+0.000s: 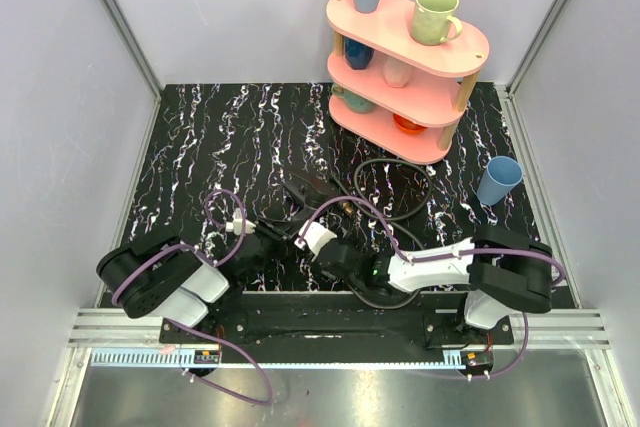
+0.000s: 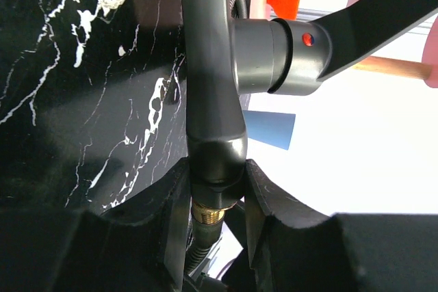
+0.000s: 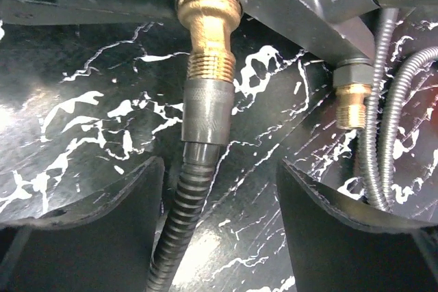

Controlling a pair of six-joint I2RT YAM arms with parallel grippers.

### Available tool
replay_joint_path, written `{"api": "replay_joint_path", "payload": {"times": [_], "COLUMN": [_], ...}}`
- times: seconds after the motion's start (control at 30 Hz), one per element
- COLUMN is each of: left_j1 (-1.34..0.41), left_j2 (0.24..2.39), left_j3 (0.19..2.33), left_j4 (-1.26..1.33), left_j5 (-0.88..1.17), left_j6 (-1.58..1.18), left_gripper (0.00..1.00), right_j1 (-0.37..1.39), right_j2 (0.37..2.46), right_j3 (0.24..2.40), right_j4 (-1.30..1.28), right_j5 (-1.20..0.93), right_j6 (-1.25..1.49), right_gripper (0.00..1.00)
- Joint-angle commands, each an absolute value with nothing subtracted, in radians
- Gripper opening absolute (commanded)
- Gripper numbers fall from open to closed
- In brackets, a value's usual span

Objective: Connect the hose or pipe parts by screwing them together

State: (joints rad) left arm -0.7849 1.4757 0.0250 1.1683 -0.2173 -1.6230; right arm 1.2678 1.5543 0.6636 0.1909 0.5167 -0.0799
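In the left wrist view my left gripper point(image 2: 215, 170) is shut on the lower end of a black angular pipe piece point(image 2: 212, 66). Just below the fingers, a brass threaded fitting point(image 2: 209, 211) joins that piece to a ribbed hose point(image 2: 195, 251). In the right wrist view my right gripper point(image 3: 219, 169) is open around the same kind of ribbed hose point(image 3: 185, 217), which runs close to the left finger. Above it a grey sleeve point(image 3: 205, 111) meets a brass fitting point(image 3: 209, 29). From above, both grippers point(image 1: 272, 237) point(image 1: 325, 244) meet at the mat's near middle.
A second brass fitting point(image 3: 352, 104) with thin metal hoses point(image 3: 383, 135) hangs to the right. A looped black hose point(image 1: 390, 160) lies on the marbled mat. A pink shelf point(image 1: 410, 57) with cups stands at the back right, with a blue cup point(image 1: 498, 180) beside it. Purple cables point(image 1: 215, 209) arc over the arms.
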Motion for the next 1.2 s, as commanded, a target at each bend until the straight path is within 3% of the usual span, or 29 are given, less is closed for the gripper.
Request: {"api": "replay_joint_path", "payload": {"times": [0.0, 0.3, 0.4, 0.43, 0.53, 0.6, 0.77, 0.97, 1.17], "left_j1": [-0.790, -0.808, -0.810, -0.810, -0.813, -0.815, -0.831, -0.831, -0.831], "left_j2": [1.422, 1.401, 1.410, 1.414, 1.433, 1.436, 1.410, 1.417, 1.515], "left_j3": [-0.066, -0.052, -0.052, -0.054, -0.070, -0.089, -0.173, -0.155, -0.192], "left_j4": [1.580, 1.509, 1.505, 1.511, 1.542, 1.565, 1.555, 1.543, 1.583], "left_j5": [-0.206, -0.221, -0.222, -0.224, -0.224, -0.232, -0.325, -0.314, -0.350], "left_j6": [-1.626, -1.635, -1.637, -1.640, -1.629, -1.602, -1.580, -1.516, -1.514], "left_gripper": [0.00, 0.00, 0.00, 0.00, 0.00, 0.00, 0.00, 0.00, 0.00], "right_j1": [1.292, 1.310, 1.310, 1.310, 1.309, 1.302, 1.140, 1.068, 0.976], "right_j2": [1.591, 1.675, 1.684, 1.684, 1.678, 1.654, 1.605, 1.677, 1.778], "right_j3": [0.712, 0.770, 0.787, 0.788, 0.785, 0.778, 0.759, 0.862, 0.936], "right_j4": [0.290, 0.345, 0.357, 0.370, 0.394, 0.419, 0.488, 0.459, 0.477], "right_j5": [0.686, 0.732, 0.739, 0.741, 0.761, 0.741, 0.386, -0.068, -0.352], "right_j6": [-0.121, -0.146, -0.149, -0.146, -0.137, -0.138, -0.081, -0.061, 0.043], "right_gripper": [0.71, 0.67, 0.48, 0.31, 0.07, 0.00, 0.00, 0.00, 0.00]}}
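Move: The hose's steel collar, already on the brass outlet of the black fitting in the left gripper, lies about 2 cm ahead and 3 cm left of the open right gripper, level with it. From the left gripper it is some 2 cm back, 3 cm right and 2 cm below. The fitting's second brass outlet is roughly 8 cm ahead of the right gripper, 6 cm right and a few centimetres lower. Bring the right gripper about 3 cm forward-left and slightly up until its fingers straddle the hose collar, then pinch it. Holding on, carry it on to the left and forward, 4–5 cm, sinking at the end, while the wrist turns some 30 degrees, mostly tipping down. Keep the left gripper shut on the fitting: lift it 1 cm, then let it travel about 3 cm forward-left alongside, swinging roughly 10 degrees counter-clockwise. ##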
